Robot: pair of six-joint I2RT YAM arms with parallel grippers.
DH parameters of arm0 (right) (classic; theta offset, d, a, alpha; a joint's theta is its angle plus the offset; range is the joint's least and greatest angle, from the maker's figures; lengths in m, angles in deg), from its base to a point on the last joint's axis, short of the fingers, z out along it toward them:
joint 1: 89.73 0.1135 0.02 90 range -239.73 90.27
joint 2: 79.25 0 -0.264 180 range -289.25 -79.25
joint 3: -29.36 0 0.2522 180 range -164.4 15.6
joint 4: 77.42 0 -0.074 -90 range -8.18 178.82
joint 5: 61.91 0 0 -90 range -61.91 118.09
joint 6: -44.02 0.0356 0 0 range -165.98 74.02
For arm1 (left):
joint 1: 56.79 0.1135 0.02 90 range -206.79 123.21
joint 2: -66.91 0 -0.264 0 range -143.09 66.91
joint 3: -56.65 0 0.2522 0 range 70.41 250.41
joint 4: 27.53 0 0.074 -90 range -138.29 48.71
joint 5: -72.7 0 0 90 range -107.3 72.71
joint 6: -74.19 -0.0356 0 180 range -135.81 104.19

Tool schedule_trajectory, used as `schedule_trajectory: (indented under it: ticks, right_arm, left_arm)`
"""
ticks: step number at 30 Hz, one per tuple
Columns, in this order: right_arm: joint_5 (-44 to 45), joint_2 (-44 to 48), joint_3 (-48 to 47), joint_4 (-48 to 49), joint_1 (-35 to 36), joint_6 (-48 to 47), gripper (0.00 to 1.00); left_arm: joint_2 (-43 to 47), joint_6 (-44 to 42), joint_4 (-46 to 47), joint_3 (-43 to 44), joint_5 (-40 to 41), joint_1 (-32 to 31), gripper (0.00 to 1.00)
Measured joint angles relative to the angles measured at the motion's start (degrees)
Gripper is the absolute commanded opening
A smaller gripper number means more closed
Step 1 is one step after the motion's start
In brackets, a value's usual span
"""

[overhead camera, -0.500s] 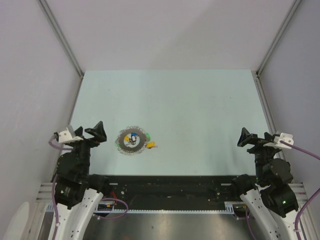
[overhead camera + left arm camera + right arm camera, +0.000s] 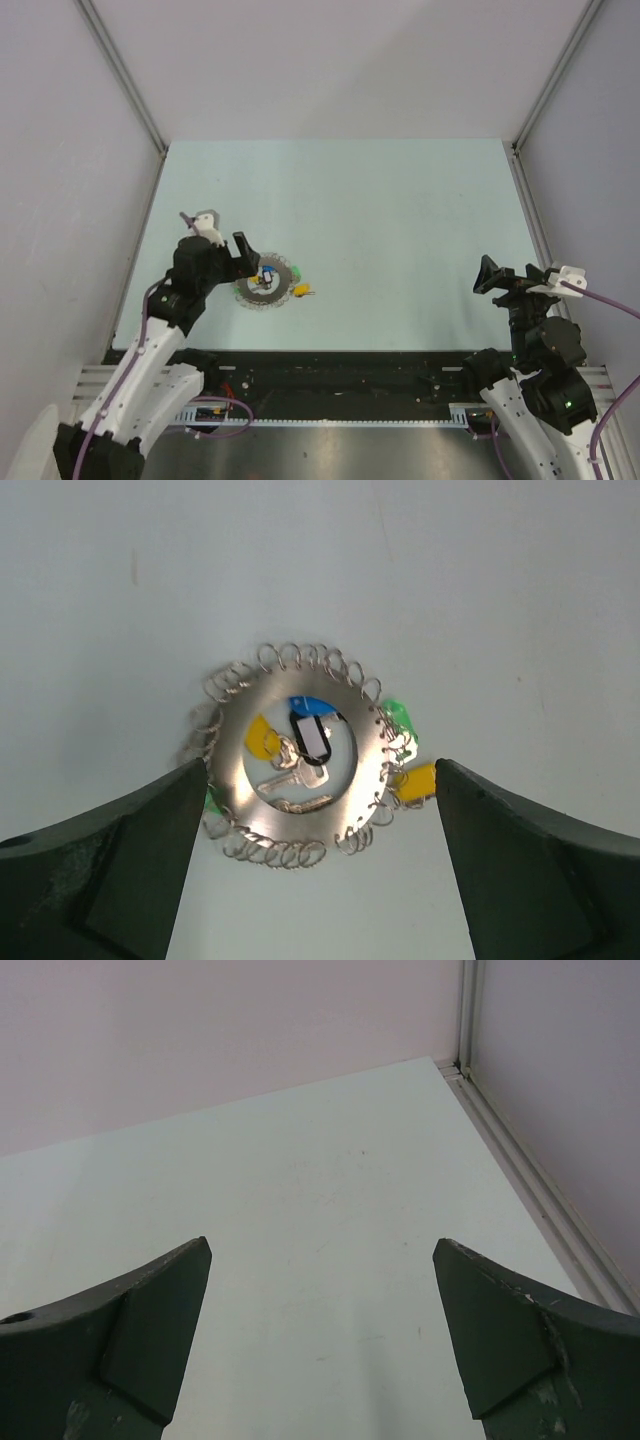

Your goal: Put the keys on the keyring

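The keyring is a flat shiny metal disc with a wide hole and several small wire loops round its rim; it lies flat on the table. Inside the hole lie keys: a yellow head, a blue head and a white tag. At the rim sit a green head and a yellow one. My left gripper is open, its fingers on either side of the keyring and apart from it. My right gripper is open above bare table at the right.
Grey walls with metal rails close in the table on three sides. A table corner with a rail shows ahead of the right gripper. The black base bar runs along the near edge.
My left arm has swung forward and to the right from its rest place, bringing its open gripper over the keyring. The right arm has not moved.
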Motion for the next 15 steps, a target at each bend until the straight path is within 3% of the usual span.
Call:
schedule_trajectory:
  ticks: [12, 15]
  right_arm:
    - [-0.6, 0.0, 0.0, -0.5, 1.8, 0.3, 1.00]
    - [-0.5, 0.0, 0.0, -0.9, 2.4, 0.4, 1.00]
  left_arm:
    - [-25.3, 6.3, 4.4, 3.8, -1.5, -14.1, 1.00]
    - [-29.7, 6.8, 5.4, 4.8, -1.0, -15.6, 0.96]
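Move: The yellow-tagged key outside the metal ring plate lies about 12 cm to the left gripper's right, 1 cm farther out and some 13 cm below. At that same low level, the green-tagged key is 4 cm ahead and 10 cm right of this gripper, and the round ring plate's centre 3 cm ahead and 5 cm right. From the idle right gripper, the yellow-tagged key is roughly 36 cm left, 8 cm ahead and 25 cm down. Bring the left gripper down and to the right together, about 9 cm each way, over the ring plate towards the yellow-tagged key at its right edge, without reaching farther out. Tip the fingers some 20 degrees more downward and turn them slightly clockwise as you go. Keep them wide open and stop short of touching anything. ##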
